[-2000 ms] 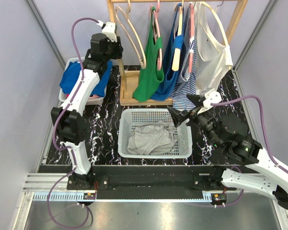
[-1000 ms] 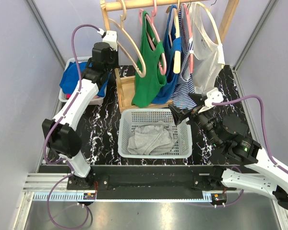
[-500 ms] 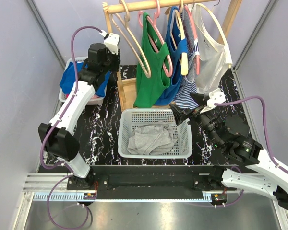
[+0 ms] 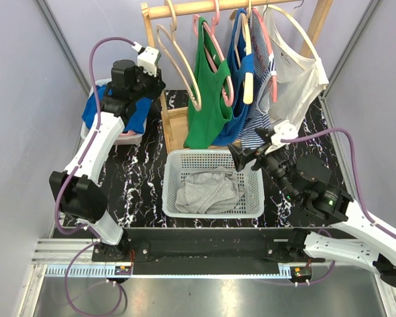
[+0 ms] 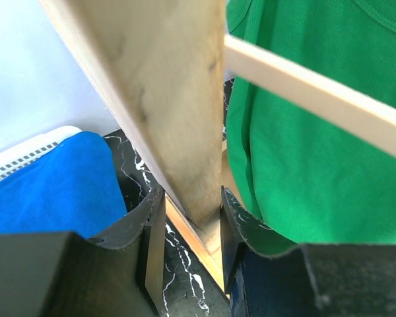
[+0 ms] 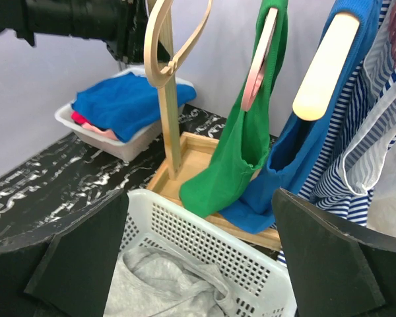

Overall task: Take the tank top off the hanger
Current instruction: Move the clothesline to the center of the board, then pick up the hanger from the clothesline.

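Observation:
A green tank top (image 4: 208,105) hangs on a pink hanger (image 4: 218,49) at the left of the wooden rack, beside blue (image 4: 243,79), striped (image 4: 257,112) and white (image 4: 292,69) tops. My left gripper (image 4: 154,82) is shut on the rack's left post (image 5: 165,99), a finger against each side of it (image 5: 191,205). My right gripper (image 4: 247,142) hovers wide open over the basket's far rim, facing the green tank top (image 6: 241,158) and apart from it (image 6: 199,198).
One bare wooden hanger (image 4: 178,59) hangs nearest the left post. A white basket (image 4: 168,188) holding a grey garment (image 4: 208,191) stands in front of the rack. A white bin (image 4: 92,135) of blue clothes lies at the far left.
The rack has tipped and shifted with the left gripper on its post, and the garments have swung to the right. The right gripper has edged left towards the green top.

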### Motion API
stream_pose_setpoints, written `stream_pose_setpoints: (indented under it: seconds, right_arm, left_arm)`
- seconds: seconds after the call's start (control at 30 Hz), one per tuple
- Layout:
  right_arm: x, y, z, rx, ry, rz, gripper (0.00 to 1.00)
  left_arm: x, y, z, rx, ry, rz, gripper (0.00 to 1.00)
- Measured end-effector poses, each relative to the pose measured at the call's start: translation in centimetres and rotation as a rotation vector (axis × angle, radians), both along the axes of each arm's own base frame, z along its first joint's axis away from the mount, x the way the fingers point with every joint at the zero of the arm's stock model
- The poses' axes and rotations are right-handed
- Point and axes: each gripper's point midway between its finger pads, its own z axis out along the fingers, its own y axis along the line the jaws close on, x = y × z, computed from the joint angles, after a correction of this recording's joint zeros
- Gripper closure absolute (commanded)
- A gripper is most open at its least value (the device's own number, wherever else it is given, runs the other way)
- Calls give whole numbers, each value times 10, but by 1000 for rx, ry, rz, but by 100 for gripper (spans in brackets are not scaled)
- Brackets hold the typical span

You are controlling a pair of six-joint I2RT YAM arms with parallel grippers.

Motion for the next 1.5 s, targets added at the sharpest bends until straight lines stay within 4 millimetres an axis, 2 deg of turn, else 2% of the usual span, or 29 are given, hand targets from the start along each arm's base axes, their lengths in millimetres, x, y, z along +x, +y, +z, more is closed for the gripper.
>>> stream_pose_setpoints:
  seconds: [0.07,0.1,0.13,0.17,0.27,0.37,0.47,0.6,0.83,0.9,1.03,1.1,1.27,1.43,1.5]
  right_arm:
    - [5,4,-2,-23,3,-13,3]
    - [9,6,0,-34,1,-27,3]
    - [14,8,7,-43,-4,-45,3]
    - [18,13,13,-48,-8,-56,4]
    - [36,27,43,-58,-27,-105,4]
    - [55,41,83,-50,-60,-168,2]
    - [70,55,115,-45,-100,-199,2]
    - [100,59,135,-41,-123,-230,1]
    - [169,29,141,7,-66,-252,10]
    - [180,31,145,21,-52,-231,10]
    - [191,55,148,36,-22,-140,12]
    - [194,65,141,31,2,-108,16]
    - [205,80,105,-16,96,-74,19]
    - [217,75,87,-23,151,-88,23]
    - [219,71,86,-18,158,-92,30]
  left_arm:
    - [0,0,0,0,1,-6,36]
    - [-4,-2,-3,2,16,-28,19]
    - [-9,-5,-8,1,43,-53,8]
    - [-15,-10,-12,-2,71,-78,1]
    - [-29,-19,-22,-10,134,-123,1]
    - [-46,-22,-23,-29,185,-162,1]
    - [-68,-27,-15,-51,211,-222,1]
    - [-101,-30,10,-95,201,-294,1]
    - [-147,-8,65,-123,94,-263,1]
    - [-159,-4,81,-126,56,-260,1]
    - [-178,-1,107,-147,-6,-259,1]
    - [-181,0,109,-156,-5,-255,1]
    - [-173,0,98,-164,34,-231,1]
    - [-171,-1,94,-184,61,-221,1]
    - [-171,-1,95,-188,60,-220,1]
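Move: The clothesline rack's left post is between the left fingers; from that hand the green tank top's pink hanger hangs about 18 cm to the right, 2 cm farther out and 7 cm higher. From the right hand this hanger is roughly 22 cm ahead, 7 cm left and 8 cm up, with the bare hanger 12 cm left of it and the blue tank top's hanger 7 cm right of it, both about level with it fore and aft. The rack's left post comes free as the left fingers open wide; that hand dips, then backs off some 17 cm towards its base, ending higher. Meanwhile the green tank top's pink hanger is approached by the open right hand, which climbs forward and left, carries on about 22 cm forward in all, then sinks 5 cm or so with fingers tipping down and narrowing slightly; no grip can be seen. ##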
